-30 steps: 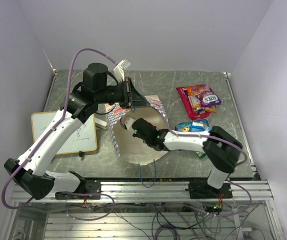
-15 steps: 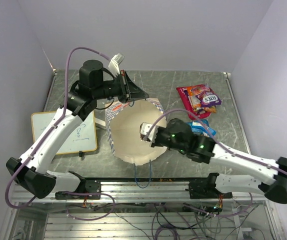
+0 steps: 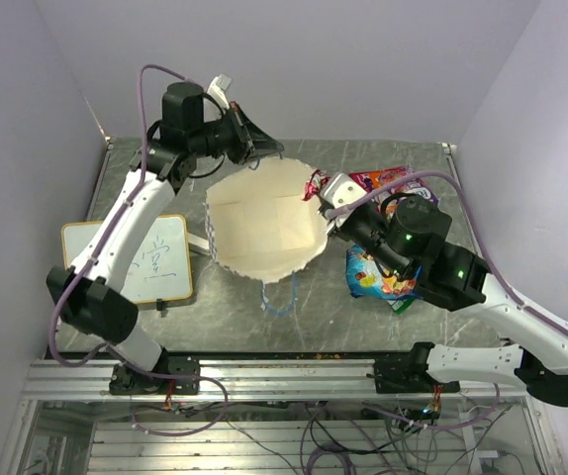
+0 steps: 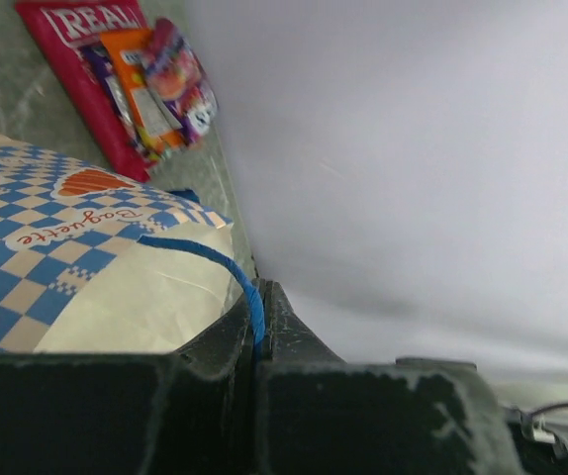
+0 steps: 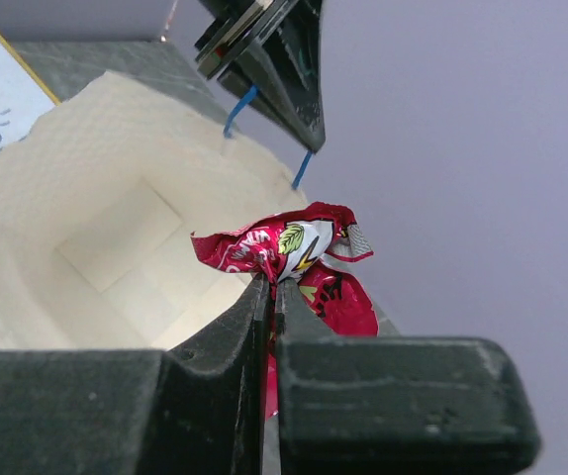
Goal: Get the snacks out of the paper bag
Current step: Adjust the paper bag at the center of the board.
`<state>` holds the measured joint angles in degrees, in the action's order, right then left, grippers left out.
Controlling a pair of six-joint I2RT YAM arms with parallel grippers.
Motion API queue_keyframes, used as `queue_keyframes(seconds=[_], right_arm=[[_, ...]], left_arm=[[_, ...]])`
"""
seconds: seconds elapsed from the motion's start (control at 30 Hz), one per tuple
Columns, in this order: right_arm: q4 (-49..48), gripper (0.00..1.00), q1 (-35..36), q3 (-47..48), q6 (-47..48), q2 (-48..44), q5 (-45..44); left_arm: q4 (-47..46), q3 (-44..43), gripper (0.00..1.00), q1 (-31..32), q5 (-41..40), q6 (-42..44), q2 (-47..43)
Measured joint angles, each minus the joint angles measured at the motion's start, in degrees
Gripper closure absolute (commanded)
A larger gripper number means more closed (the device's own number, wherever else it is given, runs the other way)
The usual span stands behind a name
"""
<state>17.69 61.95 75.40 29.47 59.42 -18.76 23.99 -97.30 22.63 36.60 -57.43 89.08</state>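
Note:
The paper bag (image 3: 264, 226) stands open in the middle of the table, its cream inside facing up; its checked outside (image 4: 56, 233) shows in the left wrist view. My left gripper (image 3: 262, 148) is shut on the bag's blue cord handle (image 4: 249, 287) at the far rim. Above the bag's right rim, my right gripper (image 3: 319, 188) is shut on a crumpled red snack packet (image 5: 284, 247). Other snacks lie on the table to the right: a magenta-pink packet with small ones on it (image 3: 395, 180) and a blue one (image 3: 375, 279).
A white writing board (image 3: 155, 262) lies left of the bag. The bag's second blue cord (image 3: 282, 297) hangs at its near side. A green packet's edge (image 3: 400, 305) shows under the right arm. Walls close the table at the back and both sides.
My right gripper has come up out of the bag to the right, carrying the red packet. My left gripper has pulled the handle back, and the bag now stands wide open.

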Motion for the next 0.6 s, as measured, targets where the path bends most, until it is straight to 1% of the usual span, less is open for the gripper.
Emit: queue_keyframes(seconds=[0.13, 0.3, 0.43, 0.6], right_arm=[[0.8, 1.0, -0.7, -0.5, -0.5, 0.0, -2.8], [2.9, 1.0, -3.2, -1.7, -1.9, -0.9, -4.9], [4.5, 1.0, -6.3, -1.9, -4.1, -1.6, -6.1], [7.2, 1.0, -11.8, -1.8, -8.5, -1.0, -6.8]], left_arm=[[0.1, -5.0, 0.93, -1.8, -0.1, 0.7, 5.9], [-1.8, -11.3, 0.93, -2.3, 0.8, -0.2, 13.5], [-3.3, -13.9, 0.93, -2.4, 1.3, -1.0, 18.3], [-3.6, -14.7, 0.93, -3.0, 1.4, -1.3, 21.6]])
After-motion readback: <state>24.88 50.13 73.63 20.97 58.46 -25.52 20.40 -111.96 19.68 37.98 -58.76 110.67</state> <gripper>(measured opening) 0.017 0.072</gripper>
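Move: The empty paper bag hangs tilted from the left fingers by its far handle, its middle about 3 cm back of that hand, 3 cm left and 21 cm below. The right hand, pinching a red packet, has the red-orange snack pile about 22 cm ahead and 22 cm right, and the blue packet level with it, 16 cm right, both roughly 40 cm down. The bag lies 9 cm ahead and 8 cm left of the right hand, 23 cm down. The paper bag is drawn by its far handle away from the robot: the left hand, still pinching that blue handle, goes about 11 cm forward and sinks some 5 cm, mostly late on, with almost no turn. Meanwhile the right hand backs off from the bag towards the snacks, roughly 7 cm right, 5 forward and 4 down, turning about 20 degrees clockwise and tipping down a little, fingers still shut on the red packet. ##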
